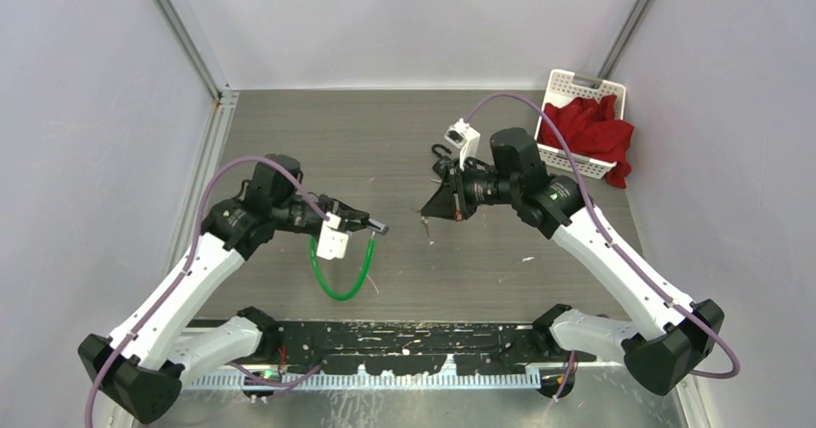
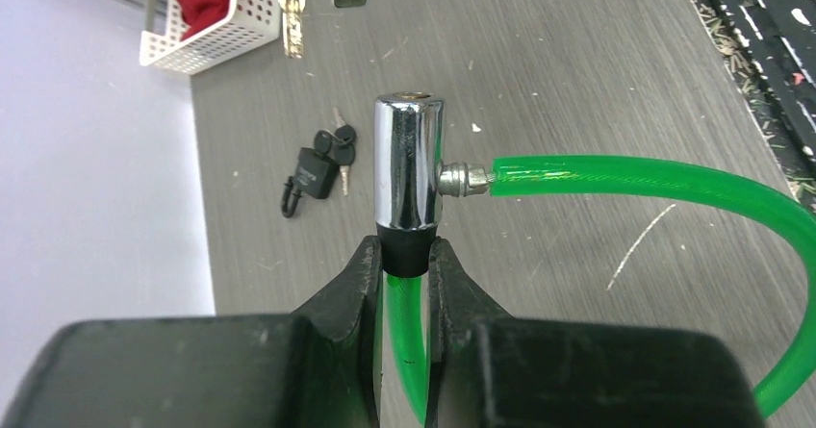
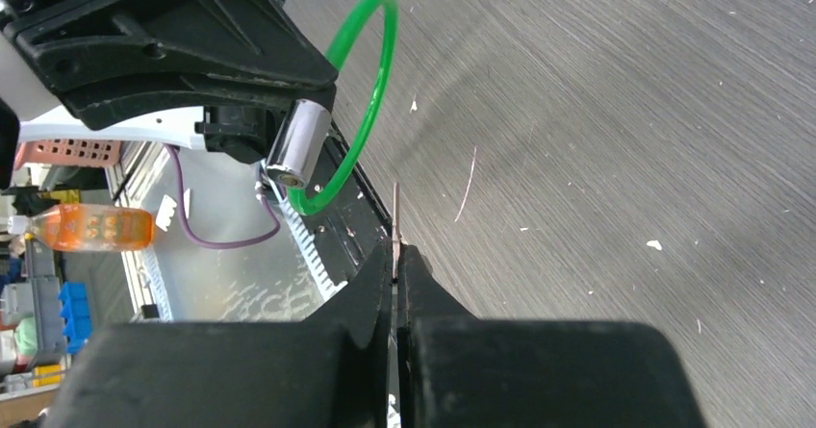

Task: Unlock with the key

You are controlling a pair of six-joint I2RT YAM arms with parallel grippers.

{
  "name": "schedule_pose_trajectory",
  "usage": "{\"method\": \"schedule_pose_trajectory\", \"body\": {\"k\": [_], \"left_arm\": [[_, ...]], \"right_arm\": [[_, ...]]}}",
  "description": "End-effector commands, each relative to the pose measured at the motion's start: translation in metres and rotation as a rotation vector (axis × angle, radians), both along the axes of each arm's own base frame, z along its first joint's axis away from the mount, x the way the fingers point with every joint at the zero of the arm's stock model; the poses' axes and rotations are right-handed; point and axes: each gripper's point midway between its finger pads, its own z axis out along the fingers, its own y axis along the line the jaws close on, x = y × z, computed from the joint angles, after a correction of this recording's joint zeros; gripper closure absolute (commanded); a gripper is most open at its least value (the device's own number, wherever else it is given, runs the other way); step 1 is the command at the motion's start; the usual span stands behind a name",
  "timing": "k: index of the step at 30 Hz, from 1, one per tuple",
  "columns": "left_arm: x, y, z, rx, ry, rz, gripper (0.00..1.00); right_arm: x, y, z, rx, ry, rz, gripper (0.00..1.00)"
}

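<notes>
My left gripper (image 2: 405, 255) is shut on the black collar of a chrome lock cylinder (image 2: 409, 163), which points away from the wrist with its keyhole end outward. A green cable (image 2: 654, 180) loops from the cylinder's side. In the top view the left gripper (image 1: 364, 222) holds the cylinder (image 1: 378, 226) above the table, and the cable (image 1: 339, 289) hangs toward me. My right gripper (image 3: 395, 255) is shut on a thin key (image 3: 395, 218), seen edge-on. The key points toward the cylinder (image 3: 296, 144) with a gap between them. In the top view the right gripper (image 1: 430, 211) faces the cylinder.
A black padlock with its own keys (image 2: 313, 173) lies on the table beyond the cylinder. A white basket with red cloth (image 1: 587, 125) stands at the back right. A black strip (image 1: 404, 341) runs along the near edge. An orange bottle (image 3: 91, 228) sits off the table.
</notes>
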Motion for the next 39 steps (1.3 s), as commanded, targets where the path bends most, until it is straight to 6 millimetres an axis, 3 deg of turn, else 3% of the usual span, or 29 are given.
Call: {"method": "schedule_pose_trajectory", "body": {"k": [1, 7, 16, 24, 39], "left_arm": [[0.005, -0.005, 0.033, -0.100, -0.135, -0.002, 1.00], [0.008, -0.003, 0.034, -0.107, -0.144, 0.024, 1.00], [0.024, 0.000, 0.035, -0.112, -0.145, 0.115, 1.00], [0.028, 0.000, 0.031, -0.118, -0.129, 0.136, 1.00], [0.025, 0.001, 0.029, -0.119, -0.134, 0.134, 1.00]], "right_arm": [[-0.003, 0.007, 0.016, -0.030, -0.067, 0.036, 0.99], [-0.017, 0.027, 0.027, -0.031, -0.078, 0.119, 0.99], [-0.029, 0.032, 0.032, -0.017, -0.070, 0.148, 0.99], [-0.027, 0.041, 0.039, 0.036, -0.057, 0.156, 0.99], [-0.025, 0.051, 0.029, 0.048, 0.004, 0.176, 0.99]]}}
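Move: The keyhole barrel of the green cable lock, held in the left fingers, lies about 10 cm left and 3 cm back of the right hand, almost level with it. The key already pinched in the right fingers is roughly 12 cm to the right, 4 cm ahead and 2 cm below the left hand. On the table, some 26 cm below the right hand, the padlock lies about 24 cm ahead and 6 cm right, with the spare keys some 5 cm nearer and 1 cm farther right. The lock barrel is carried about 2 cm forward in the left hand's kept grip, swinging some 10 degrees counter-clockwise. The right hand, still pinching the key, comes leftward and back by about 3 cm each way, also turning some 10 degrees counter-clockwise; it pauses, then eases another 1.5 cm left, key tip towards the keyhole. ##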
